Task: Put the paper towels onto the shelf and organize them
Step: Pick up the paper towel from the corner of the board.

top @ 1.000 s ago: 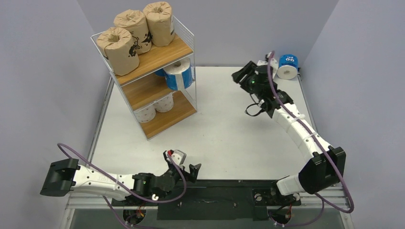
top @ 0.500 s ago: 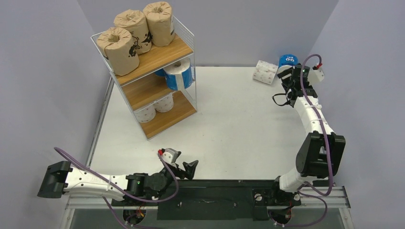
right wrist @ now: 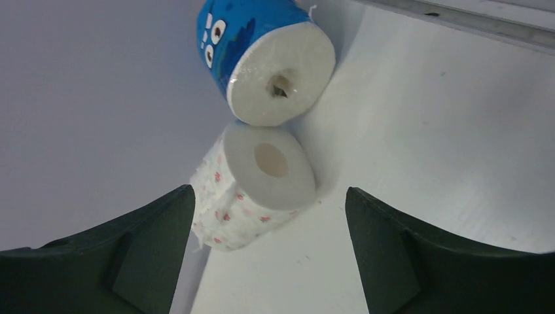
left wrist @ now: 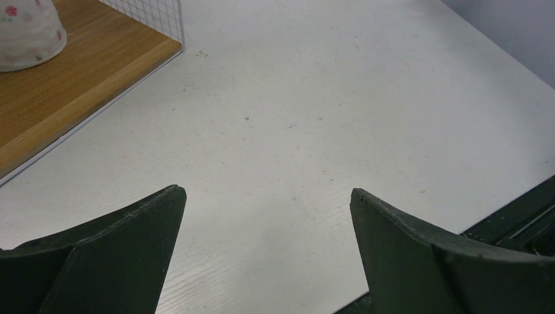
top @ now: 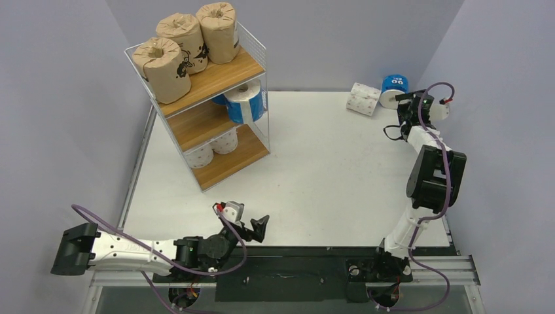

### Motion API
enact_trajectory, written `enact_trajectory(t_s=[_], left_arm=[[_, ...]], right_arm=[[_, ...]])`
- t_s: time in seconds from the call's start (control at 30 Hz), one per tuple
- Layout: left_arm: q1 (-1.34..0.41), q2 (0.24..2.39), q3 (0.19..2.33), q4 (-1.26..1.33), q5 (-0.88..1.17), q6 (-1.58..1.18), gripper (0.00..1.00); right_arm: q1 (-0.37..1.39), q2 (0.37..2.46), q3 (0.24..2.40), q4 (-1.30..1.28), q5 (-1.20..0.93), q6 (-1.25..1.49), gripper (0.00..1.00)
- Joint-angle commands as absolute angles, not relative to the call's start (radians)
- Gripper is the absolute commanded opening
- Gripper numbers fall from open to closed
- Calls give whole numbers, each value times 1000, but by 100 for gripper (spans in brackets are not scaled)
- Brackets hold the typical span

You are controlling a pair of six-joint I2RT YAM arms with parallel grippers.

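Note:
The shelf (top: 171,140) stands at the back left. Three brown-wrapped paper towels (top: 186,39) sit on its top board, a blue-wrapped roll (top: 245,103) on the middle one, and white flowered rolls (top: 213,149) at the bottom. On the table's far right corner lie a blue roll (top: 394,85) and a white flowered roll (top: 364,99). My right gripper (top: 404,106) hovers open just beside them; in its wrist view the white roll (right wrist: 255,186) lies ahead of the open jaws (right wrist: 268,191) and the blue roll (right wrist: 265,59) behind it. My left gripper (top: 252,226) is open and holds nothing, low by the near edge.
In the left wrist view the bottom wooden board (left wrist: 78,85), a white flowered roll (left wrist: 26,33) and the wire mesh (left wrist: 150,13) sit at the upper left. Grey walls close in the table (top: 314,170) at the back and on both sides. A dark rail (top: 294,268) runs along the near edge.
My right arm swung from the table's middle back to the far right corner, beside the two rolls, and its jaws widened. The left gripper barely moved.

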State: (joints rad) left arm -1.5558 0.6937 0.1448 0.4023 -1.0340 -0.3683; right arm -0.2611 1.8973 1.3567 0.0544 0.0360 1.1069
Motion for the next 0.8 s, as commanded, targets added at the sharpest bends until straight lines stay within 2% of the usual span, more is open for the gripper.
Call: enact_trajectory(t_s=[0.0,0.2,0.77], left_arm=[[-1508,721,137,470,-1029,-369,97],[-1427,739,116,517,-967,-417,97],[-1273,915,156,629,-814,-377,97]], right_arm=[[-265,1976,1417,360,-17,1264,82],[-265,2105,1499,479,-34,1383,83],[-262,2313,1699,450,-18,1439,84]])
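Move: The blue paper towel lies on its side in the far right corner of the board, about 17 cm ahead of the open right hand, some 3 cm to its right and roughly 9 cm below. The floral roll, also on its side, stands about 14 cm to the left of the blue roll and 3 cm nearer the robot. From the left hand the blue roll is some 56 cm ahead, 57 cm to the right and 8 cm lower. The blue towel in the corner is closed in on by the right hand, which reaches about 11 cm forward at nearly the same height, fast at first and then easing. Its open fingers tip up by some 20 degrees while its left side rolls upward; no touch can be made out. Over bare table the open left hand goes forward and sinks a little. ##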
